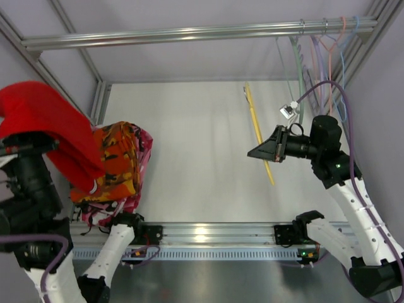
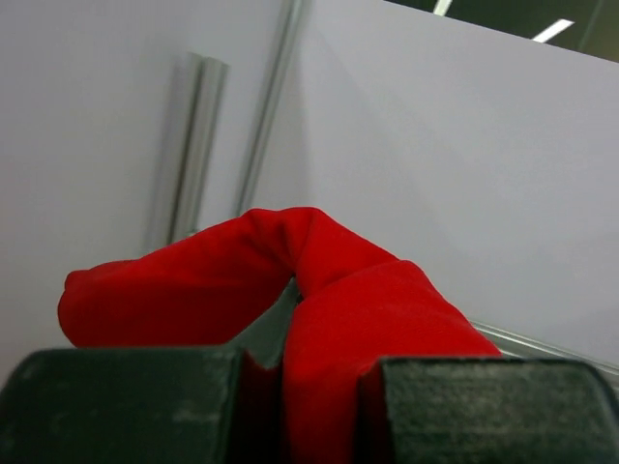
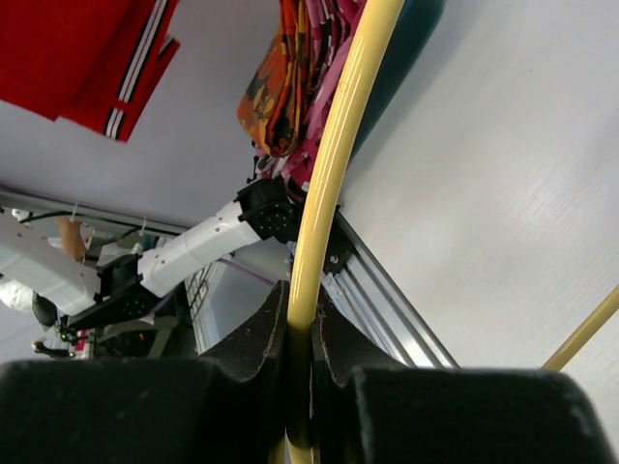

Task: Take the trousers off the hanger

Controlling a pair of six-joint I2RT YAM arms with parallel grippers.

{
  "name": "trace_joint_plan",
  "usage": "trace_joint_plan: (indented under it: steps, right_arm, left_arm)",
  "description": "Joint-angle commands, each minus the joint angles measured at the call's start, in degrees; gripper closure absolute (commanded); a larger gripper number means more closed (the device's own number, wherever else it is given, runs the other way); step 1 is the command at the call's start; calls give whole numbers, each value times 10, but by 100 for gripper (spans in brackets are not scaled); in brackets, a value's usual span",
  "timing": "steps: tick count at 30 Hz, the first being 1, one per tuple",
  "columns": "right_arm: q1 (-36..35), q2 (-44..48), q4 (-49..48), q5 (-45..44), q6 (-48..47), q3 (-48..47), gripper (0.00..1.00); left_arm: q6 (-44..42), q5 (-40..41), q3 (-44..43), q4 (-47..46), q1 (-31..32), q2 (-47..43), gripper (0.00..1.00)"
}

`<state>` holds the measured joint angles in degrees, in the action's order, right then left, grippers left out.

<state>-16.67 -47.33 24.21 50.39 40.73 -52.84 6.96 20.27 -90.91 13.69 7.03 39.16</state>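
The bright red trousers (image 1: 44,120) hang bunched at the far left, high above the table, with my left gripper (image 1: 28,150) shut on them. In the left wrist view the red fabric (image 2: 368,309) is pinched between the two dark fingers of that gripper (image 2: 319,406). The thin yellow hanger (image 1: 257,129) stands apart at the right, bare, with my right gripper (image 1: 268,151) shut on its bar. In the right wrist view the yellow bar (image 3: 334,164) runs up from that gripper's closed jaws (image 3: 300,358), and the trousers' white-striped hem (image 3: 126,87) shows at the top left.
A pile of orange-patterned cloth (image 1: 117,161) over pink cloth (image 1: 144,148) lies at the table's left side, under the trousers. A metal rail (image 1: 189,30) crosses the back, with several pale hangers (image 1: 328,57) at its right end. An aluminium frame bar (image 1: 214,232) edges the front.
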Motion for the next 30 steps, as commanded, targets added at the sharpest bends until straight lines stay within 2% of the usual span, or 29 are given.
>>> trace_joint_plan:
  steps: [1,9,16,22,26,30]
  right_arm:
    - [6,2,7,23,-53,-46,100]
    - [6,-1,16,33,-57,-39,100]
    - [6,-3,11,39,-47,-37,100]
    - [6,0,-2,40,-31,-38,100]
    - [7,9,11,40,-28,-55,100]
    - [11,21,52,37,-29,-85,100]
  left_arm:
    - [-62,29,14,-11,-25,-68,100]
    - [-170,54,90,110,-108,-212,100]
    - [-251,50,186,127,-127,-235,100]
    - [-233,-36,313,71,-127,-158,100]
    - [-221,-50,379,-29,-127,-60,100]
    - [-181,-81,406,-62,-127,64,98]
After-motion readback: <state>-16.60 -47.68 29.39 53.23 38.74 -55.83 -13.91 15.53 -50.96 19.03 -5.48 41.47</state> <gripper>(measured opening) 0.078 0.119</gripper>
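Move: The clothes pile, camouflage cloth on top, is where my left hand is taking the red trousers: about 12 cm ahead, 10 cm to the left and nearly 60 cm below it. The pink cloth sticks out from under the pile on its right, some 15 cm right of the camouflage cloth's middle and level with it. From my right hand the pile is roughly 65 cm to the left, 10 cm farther out and 25 cm lower. I bring the trousers down towards the pile, my left hand sinking about 30 cm in all: first it draws back some 12 cm and a little left, then it sweeps forward about 25 cm, faster as it drops. The wrist tips over by about 50 degrees, from pointing up to a little below level, and the fingers keep their pinch. My right hand still grips the yellow hanger, nearly in place. ##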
